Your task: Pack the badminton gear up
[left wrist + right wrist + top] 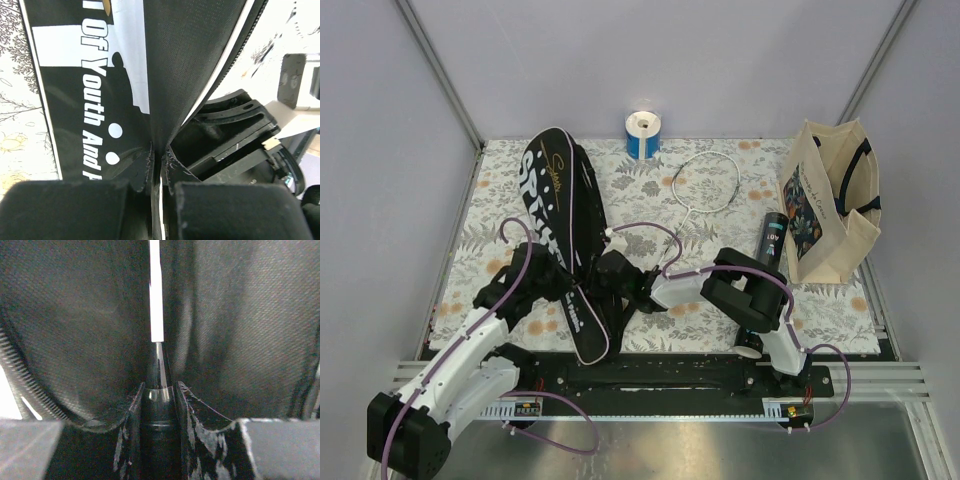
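The long black racket cover [555, 200] lies lengthwise on the left of the table. My left gripper [568, 300] is shut on the cover's open edge [180, 60], near its lower end; in the left wrist view the gripper [159, 160] pinches the fabric. My right gripper [618, 275] reaches into the cover's opening from the right. In the right wrist view this gripper [159, 395] is shut on a racket's black handle, and the white shaft [156, 300] runs ahead between the cover's walls [75, 315]. A second white-framed racket [706, 182] lies further back. A black tube [773, 238] lies beside the bag.
A beige tote bag [830, 200] with dark handles stands at the right. A blue-and-white roll [643, 135] stands at the back edge. Purple cables loop over both arms. Grey walls close in the floral table mat [720, 310] on three sides.
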Action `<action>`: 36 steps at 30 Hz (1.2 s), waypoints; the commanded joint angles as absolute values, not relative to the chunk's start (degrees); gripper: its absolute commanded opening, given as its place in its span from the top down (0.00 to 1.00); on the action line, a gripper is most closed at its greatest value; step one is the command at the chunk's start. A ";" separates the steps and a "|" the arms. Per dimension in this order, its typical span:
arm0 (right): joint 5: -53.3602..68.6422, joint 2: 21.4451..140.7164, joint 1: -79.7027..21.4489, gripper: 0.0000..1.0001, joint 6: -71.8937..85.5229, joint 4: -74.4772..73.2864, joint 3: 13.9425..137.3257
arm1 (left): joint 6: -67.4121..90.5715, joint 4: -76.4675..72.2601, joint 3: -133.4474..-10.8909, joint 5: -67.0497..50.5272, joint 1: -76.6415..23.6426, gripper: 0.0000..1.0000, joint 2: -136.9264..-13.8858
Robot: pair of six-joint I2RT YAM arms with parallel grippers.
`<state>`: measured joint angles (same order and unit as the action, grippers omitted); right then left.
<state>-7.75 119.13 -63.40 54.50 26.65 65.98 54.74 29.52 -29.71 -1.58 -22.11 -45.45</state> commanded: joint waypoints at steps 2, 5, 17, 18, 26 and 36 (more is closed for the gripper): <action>-17.75 120.06 -64.33 0.89 58.45 29.18 70.22 | 63.19 23.38 -30.41 -12.84 -23.73 1.00 -40.61; -19.15 120.67 -64.86 0.84 58.45 28.31 71.45 | 64.86 22.42 -29.36 -11.34 -23.55 1.00 -38.76; -13.02 102.85 -64.60 0.36 51.15 20.67 65.05 | 53.63 29.26 -35.24 -3.00 -20.92 1.00 -45.26; -11.88 101.09 -64.25 0.33 51.24 19.78 64.17 | 52.74 30.14 -36.03 -2.21 -20.74 1.00 -45.61; -13.18 87.82 -63.46 0.31 60.19 10.39 54.59 | 47.73 33.66 -39.11 2.11 -18.90 1.00 -48.69; -27.76 84.20 -62.05 0.35 76.18 -20.80 57.56 | 41.67 37.26 -41.48 0.52 -14.59 1.00 -52.91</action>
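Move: The first racket is already in the right fingers, which grip it just above the handle inside the open bag; the bag's middle lies about 11 cm ahead and 8 cm left of that hand, some 3 cm lower. The second racket's handle rests on the table roughly 13 cm right and 11 cm back, about 4 cm lower. From the left hand, still pinching the bag's rim, the bag's middle is about 14 cm ahead, 2 cm left and 6 cm below. The first racket is let go inside the bag: after a brief hold the right fingers open wide around it and the hand comes away to the right about 12 cm, rising some 14 cm out of the bag, then sinking again by about 4 cm as it turns clockwise. The left fingers keep their pinch on the rim, lift it about 3 cm, then lower it while carrying it 3 cm left. ##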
